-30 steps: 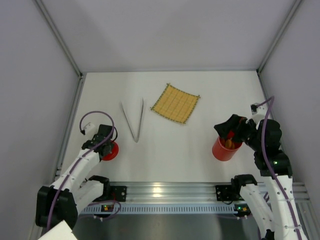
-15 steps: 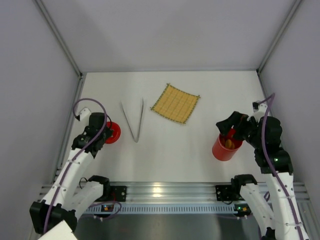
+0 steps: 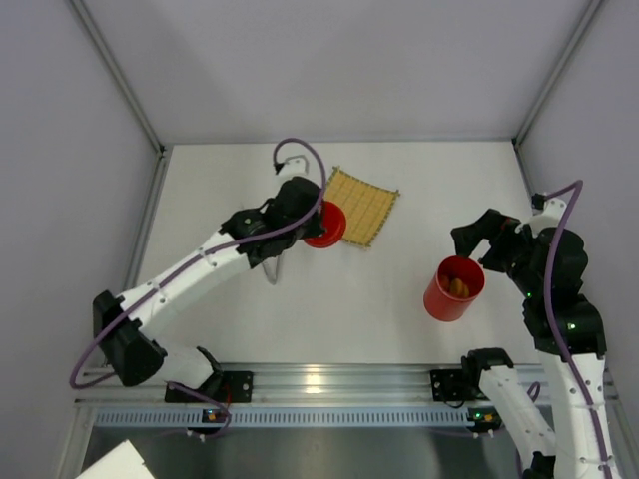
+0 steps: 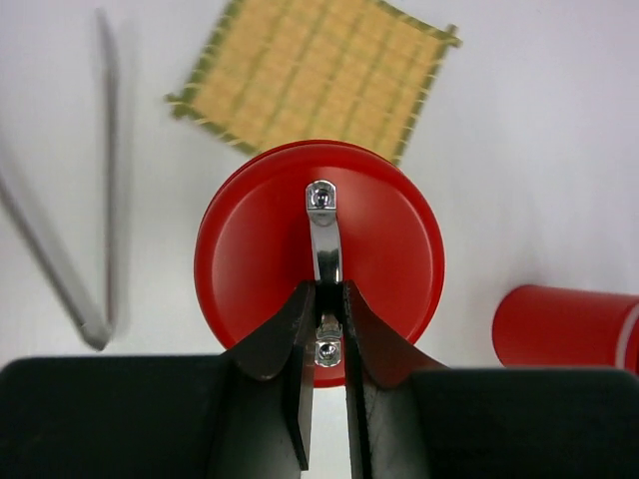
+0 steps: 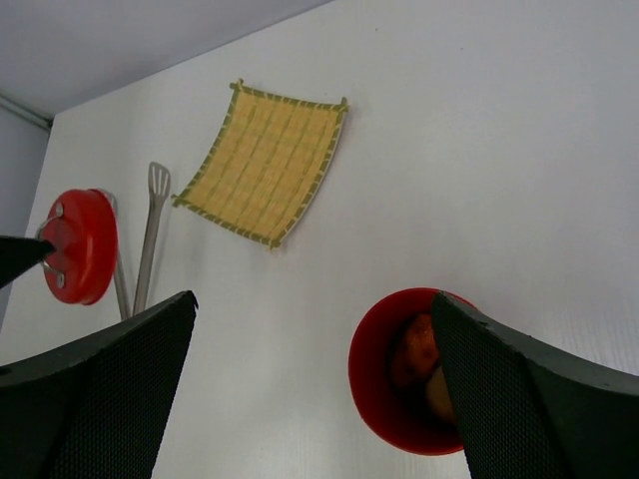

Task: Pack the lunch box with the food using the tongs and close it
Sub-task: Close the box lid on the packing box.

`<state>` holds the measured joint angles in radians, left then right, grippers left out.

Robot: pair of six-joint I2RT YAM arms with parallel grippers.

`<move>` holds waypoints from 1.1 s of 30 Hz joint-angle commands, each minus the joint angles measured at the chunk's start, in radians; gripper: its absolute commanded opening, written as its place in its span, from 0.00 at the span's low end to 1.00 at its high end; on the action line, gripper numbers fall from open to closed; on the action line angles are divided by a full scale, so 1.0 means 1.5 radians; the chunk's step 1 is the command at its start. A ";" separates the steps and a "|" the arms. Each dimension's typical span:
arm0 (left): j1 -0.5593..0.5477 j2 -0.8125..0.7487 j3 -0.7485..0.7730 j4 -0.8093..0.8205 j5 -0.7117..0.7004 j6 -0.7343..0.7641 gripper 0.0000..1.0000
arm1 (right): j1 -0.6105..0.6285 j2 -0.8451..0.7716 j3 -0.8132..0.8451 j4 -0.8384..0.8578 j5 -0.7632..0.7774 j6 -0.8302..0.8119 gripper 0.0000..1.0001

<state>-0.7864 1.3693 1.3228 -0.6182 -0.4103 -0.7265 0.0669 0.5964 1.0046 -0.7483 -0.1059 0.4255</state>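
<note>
My left gripper (image 4: pixel 324 294) is shut on the metal handle of the round red lid (image 4: pixel 250 249) and holds it above the table, next to the mat's near corner. From above, the lid (image 3: pixel 329 226) shows beside my left gripper (image 3: pixel 310 225). The lunch box (image 3: pixel 444 297), an open red cup, stands at the right with orange and yellow food (image 5: pixel 419 349) inside. My right gripper (image 3: pixel 471 242) hangs open just behind and above it, jaws wide. The tongs (image 4: pixel 60 274) lie on the table left of the lid, mostly under my left arm from above.
A yellow woven mat (image 3: pixel 357 205) lies flat at the middle back of the table. Grey walls close in the left, back and right sides. A metal rail (image 3: pixel 329 379) with the arm bases runs along the near edge.
My left arm has swung from the near left to the table's middle, carrying the lid to the mat's corner. The right gripper has drawn back slightly from the lunch box.
</note>
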 commanded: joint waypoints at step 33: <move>-0.291 0.524 0.640 -0.013 0.177 0.292 0.01 | -0.008 -0.006 0.135 -0.160 0.296 0.014 0.99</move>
<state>-1.2137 2.1471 2.2322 -0.6388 -0.1715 -0.3138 0.0669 0.5777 1.1614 -0.9672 0.3115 0.4461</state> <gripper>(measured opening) 0.184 0.993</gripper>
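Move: My left hand already pinches the lid by its handle. The packing box it goes to stands about 32 cm to my right and 10 cm nearer my base, its middle some 17 cm below. On the table, 24 cm down, the woven mat lies about 15 cm ahead and 6 cm right, the tongs 5 cm ahead and 15 cm left. From my right hand the box is almost straight below, 22 cm down and 3 cm to the right. Keeping the lid handle pinched, I sweep my left hand about 30 cm right and 8 cm back, to bring the lid over the packing box, turning the wrist some 50 degrees clockwise; I rise a little on the way, then sink again near the end. My empty right hand makes room, shifting about 8 cm right and slightly back with its fingers wide open. ##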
